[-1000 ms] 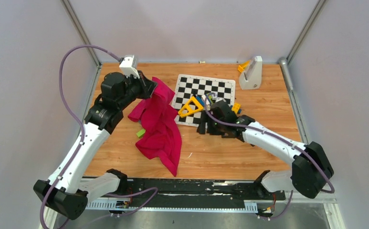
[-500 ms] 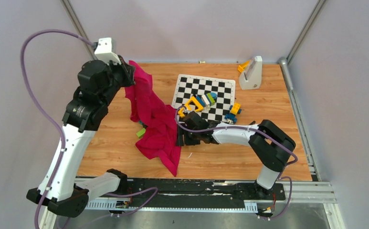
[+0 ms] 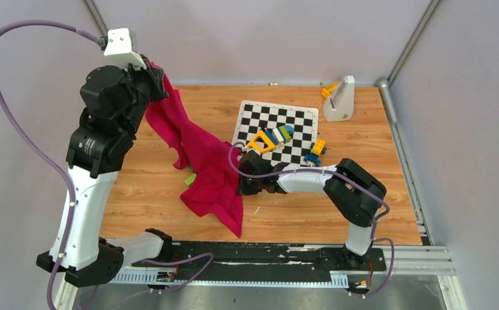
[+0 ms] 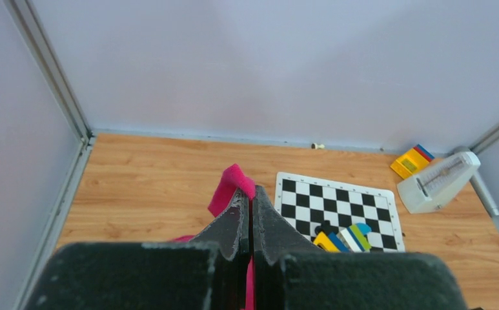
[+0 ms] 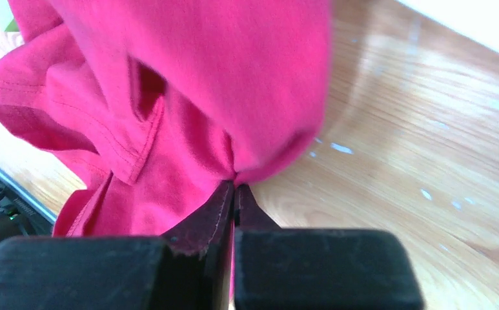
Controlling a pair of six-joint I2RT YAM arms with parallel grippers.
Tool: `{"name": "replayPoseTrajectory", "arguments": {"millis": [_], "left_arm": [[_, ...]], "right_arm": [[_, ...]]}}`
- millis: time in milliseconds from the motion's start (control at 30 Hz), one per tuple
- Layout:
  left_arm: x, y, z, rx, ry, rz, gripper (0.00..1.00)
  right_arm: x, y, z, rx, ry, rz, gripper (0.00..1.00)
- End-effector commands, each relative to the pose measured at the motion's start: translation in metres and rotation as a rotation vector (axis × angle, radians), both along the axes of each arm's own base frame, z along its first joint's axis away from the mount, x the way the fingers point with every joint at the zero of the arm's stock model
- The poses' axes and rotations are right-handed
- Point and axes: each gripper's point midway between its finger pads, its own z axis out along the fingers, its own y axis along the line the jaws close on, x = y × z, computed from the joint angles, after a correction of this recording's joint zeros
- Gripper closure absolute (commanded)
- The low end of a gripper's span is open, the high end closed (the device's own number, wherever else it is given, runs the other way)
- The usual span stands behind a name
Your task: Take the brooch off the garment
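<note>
The magenta garment [image 3: 201,155] hangs from its top corner at the back left and drapes down onto the wooden table. My left gripper [image 3: 155,77] holds that corner high, and in the left wrist view the left gripper [image 4: 251,194] is shut on a fold of the garment [image 4: 228,187]. My right gripper [image 3: 241,184] sits low on the table at the cloth's right edge. In the right wrist view the right gripper [image 5: 235,186] is shut on a pinch of the garment [image 5: 201,77]. The brooch is hidden in every view.
A chequered board [image 3: 298,119] lies at the back centre with coloured toy blocks [image 3: 282,134] and a yellow frame [image 3: 259,141] on it. A white stand [image 3: 339,100] is at the back right. A small lime-green piece [image 3: 189,179] lies by the cloth's left edge.
My left arm has raised the garment corner higher and to the left. My right gripper has moved left from the board to the cloth's edge and shut on it.
</note>
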Motion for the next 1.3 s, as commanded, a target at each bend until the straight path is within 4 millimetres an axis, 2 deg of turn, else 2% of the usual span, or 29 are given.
{"name": "replayPoseTrajectory", "arguments": {"millis": [0, 100, 167, 200, 267, 333, 433, 500, 600, 733, 800, 867, 900, 933, 1000, 1033, 1067, 1100, 1167, 1200, 1233, 1267], "left_arm": [[-0.005, 0.012, 0.017, 0.033, -0.035, 0.042, 1.0], [-0.007, 0.009, 0.028, 0.039, -0.067, 0.021, 1.0], [-0.014, 0.014, 0.046, 0.025, -0.119, 0.029, 1.0], [-0.02, 0.018, 0.061, 0.016, -0.155, 0.037, 1.0], [-0.029, 0.02, 0.081, 0.003, -0.201, 0.029, 1.0], [-0.035, 0.021, 0.09, -0.004, -0.214, 0.02, 1.0], [-0.038, 0.026, 0.091, -0.005, -0.21, 0.044, 1.0], [-0.04, 0.037, 0.094, -0.004, -0.219, 0.1, 1.0], [-0.056, 0.068, 0.115, -0.009, -0.266, 0.238, 1.0], [-0.094, 0.097, 0.148, -0.011, -0.385, 0.318, 1.0], [-0.11, 0.104, 0.159, -0.027, -0.443, 0.324, 1.0], [-0.121, 0.107, 0.161, -0.048, -0.463, 0.317, 1.0], [-0.117, 0.104, 0.154, -0.061, -0.446, 0.304, 1.0], [-0.123, 0.103, 0.15, -0.069, -0.444, 0.283, 1.0], [-0.119, 0.091, 0.13, -0.094, -0.408, 0.222, 1.0], [-0.111, 0.078, 0.109, -0.105, -0.366, 0.17, 1.0], [-0.105, 0.071, 0.097, -0.11, -0.336, 0.144, 1.0], [-0.094, 0.058, 0.071, -0.116, -0.273, 0.104, 1.0], [-0.081, 0.044, 0.032, -0.127, -0.178, 0.059, 1.0], [-0.078, 0.04, 0.019, -0.129, -0.149, 0.052, 1.0], [-0.075, 0.037, -0.002, -0.133, -0.107, 0.046, 1.0], [-0.071, 0.035, -0.011, -0.133, -0.098, 0.049, 1.0]], "right_arm": [[0.038, -0.03, 0.056, -0.018, -0.136, -0.15, 1.0], [0.056, -0.06, 0.106, 0.042, -0.191, -0.2, 1.0], [0.069, -0.082, 0.145, 0.074, -0.259, -0.224, 1.0], [0.072, -0.09, 0.171, 0.098, -0.309, -0.237, 1.0], [0.075, -0.102, 0.209, 0.122, -0.398, -0.241, 1.0], [0.073, -0.112, 0.246, 0.135, -0.463, -0.244, 1.0], [0.073, -0.132, 0.297, 0.134, -0.54, -0.278, 1.0], [0.077, -0.15, 0.331, 0.137, -0.584, -0.317, 1.0], [0.076, -0.176, 0.383, 0.161, -0.654, -0.357, 1.0], [0.06, -0.199, 0.443, 0.208, -0.772, -0.375, 1.0], [0.05, -0.207, 0.469, 0.226, -0.816, -0.375, 1.0], [0.043, -0.209, 0.476, 0.228, -0.809, -0.364, 1.0], [0.039, -0.207, 0.474, 0.233, -0.789, -0.341, 1.0], [0.034, -0.202, 0.465, 0.238, -0.755, -0.314, 1.0], [0.03, -0.194, 0.441, 0.236, -0.683, -0.278, 1.0], [0.026, -0.188, 0.425, 0.237, -0.638, -0.248, 1.0], [0.024, -0.183, 0.408, 0.23, -0.593, -0.225, 1.0], [0.021, -0.178, 0.39, 0.219, -0.548, -0.2, 1.0], [0.017, -0.172, 0.359, 0.197, -0.47, -0.165, 1.0], [0.014, -0.169, 0.345, 0.189, -0.435, -0.148, 1.0], [0.012, -0.168, 0.333, 0.182, -0.408, -0.137, 1.0], [0.011, -0.167, 0.32, 0.17, -0.385, -0.13, 1.0]]}}
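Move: Right in its closed fingers the right hand has the garment's near-right edge just above the table. The heap's middle lies some 9 cm to its left and 1 cm ahead, the green block 15 cm left and 3 cm ahead, the chessboard's middle 17 cm ahead and 12 cm right. The left hand holds another end high up: from there the heap is about 9 cm back, 7 cm right and 49 below, the block 8 cm back and 1 cm right. Hoisting its pinched edge off the table, the right hand climbs fast by about 45 cm, swinging nearly 20 cm right and forward then back, its fingers tipping upward; at the end it sinks some 10 cm. The left hand, keeping its end, rises and draws back and left, then sinks too. Both grips stay shut. ##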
